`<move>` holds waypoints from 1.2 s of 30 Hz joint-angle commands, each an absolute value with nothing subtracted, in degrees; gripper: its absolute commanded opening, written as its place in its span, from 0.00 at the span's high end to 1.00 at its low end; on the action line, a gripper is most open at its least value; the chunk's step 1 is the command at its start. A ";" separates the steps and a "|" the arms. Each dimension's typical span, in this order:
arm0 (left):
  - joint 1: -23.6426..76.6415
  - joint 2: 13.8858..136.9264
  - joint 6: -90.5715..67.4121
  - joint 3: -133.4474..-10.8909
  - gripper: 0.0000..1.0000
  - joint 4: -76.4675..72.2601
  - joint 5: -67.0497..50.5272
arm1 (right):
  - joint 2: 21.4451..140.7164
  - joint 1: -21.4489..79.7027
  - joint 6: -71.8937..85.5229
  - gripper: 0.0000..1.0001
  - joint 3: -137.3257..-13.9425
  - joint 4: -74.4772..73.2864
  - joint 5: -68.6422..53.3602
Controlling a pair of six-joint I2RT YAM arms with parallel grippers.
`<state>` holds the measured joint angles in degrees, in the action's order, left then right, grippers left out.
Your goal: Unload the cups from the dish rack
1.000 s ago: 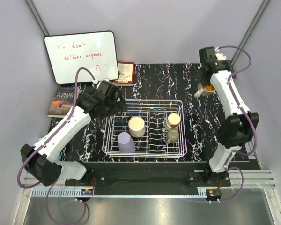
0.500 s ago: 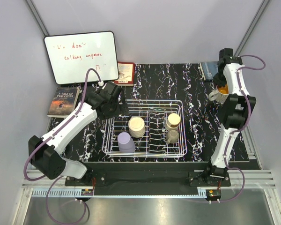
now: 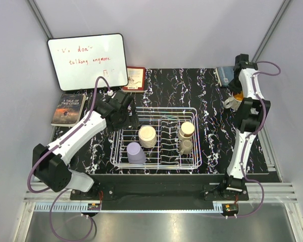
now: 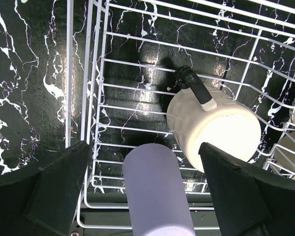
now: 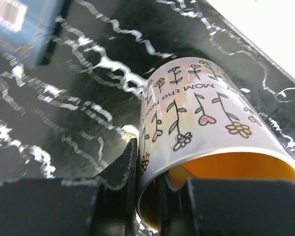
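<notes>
The white wire dish rack (image 3: 196, 135) sits mid-table with cups in it: a lavender one (image 3: 136, 153), a cream one (image 3: 147, 136), a tan one (image 3: 186, 129) and an olive-grey one (image 3: 186, 146). My left gripper (image 3: 132, 121) hovers over the rack's back-left corner, open. In the left wrist view the lavender cup (image 4: 157, 191) lies between its spread fingers (image 4: 59, 189), untouched, with the cream cup (image 4: 214, 130) beside it. At the far right, my right gripper (image 5: 147, 182) is shut on the wall of a flowered mug (image 5: 201, 123) with an orange inside (image 3: 233, 102), held low over the table.
A whiteboard (image 3: 87, 60), a dark book (image 3: 68, 108) and a red booklet (image 3: 136, 78) lie at the back left. A blue book (image 3: 224, 75) (image 5: 19, 24) is at the back right near the mug. The cream cup has a black handle.
The right arm has swung the flowered mug out to the far right side and lowered it. The left gripper has edged closer over the rack's back-left corner.
</notes>
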<state>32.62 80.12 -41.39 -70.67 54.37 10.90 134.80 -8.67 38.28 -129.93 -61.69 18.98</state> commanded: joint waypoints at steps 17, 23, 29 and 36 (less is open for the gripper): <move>32.43 82.26 -42.28 -71.89 0.01 52.91 8.35 | 136.58 -12.13 35.16 0.56 -134.21 -60.91 14.50; 32.52 82.53 -42.71 -72.33 0.01 52.73 7.91 | 134.74 -12.13 35.16 0.44 -135.35 -60.82 12.83; 32.70 81.74 -42.80 -71.98 0.01 52.82 8.70 | 131.84 -12.13 36.47 0.33 -136.67 -61.00 10.90; 32.78 80.33 -41.40 -72.25 0.01 52.47 10.11 | 124.29 -12.13 39.37 0.21 -135.97 -61.61 7.21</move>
<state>32.62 82.56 -42.46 -70.67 54.30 9.19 134.19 -12.21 36.77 -133.91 -61.36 10.52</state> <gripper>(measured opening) 0.987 0.760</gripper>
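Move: My right hand still pinches the flower cup by its rim; the cup's middle hangs about 3 cm to the right and 5 cm below. Its spot on the table is roughly 5 cm right, 1 cm back and 10 cm down. The blue book lies about 13 cm ahead and 2 cm right, some 9 cm below. From my left hand the flower cup is roughly 22 cm ahead, 52 cm right and 9 cm down. With the right hand I carry the flower cup about 2.5 cm right and 1 cm down onto the table beside the blue book, and hold there briefly. Then I open the fingers wide to let go of the rim and rise about 4 cm off the cup, easing a little forward and left and tipping the wrist slightly. ##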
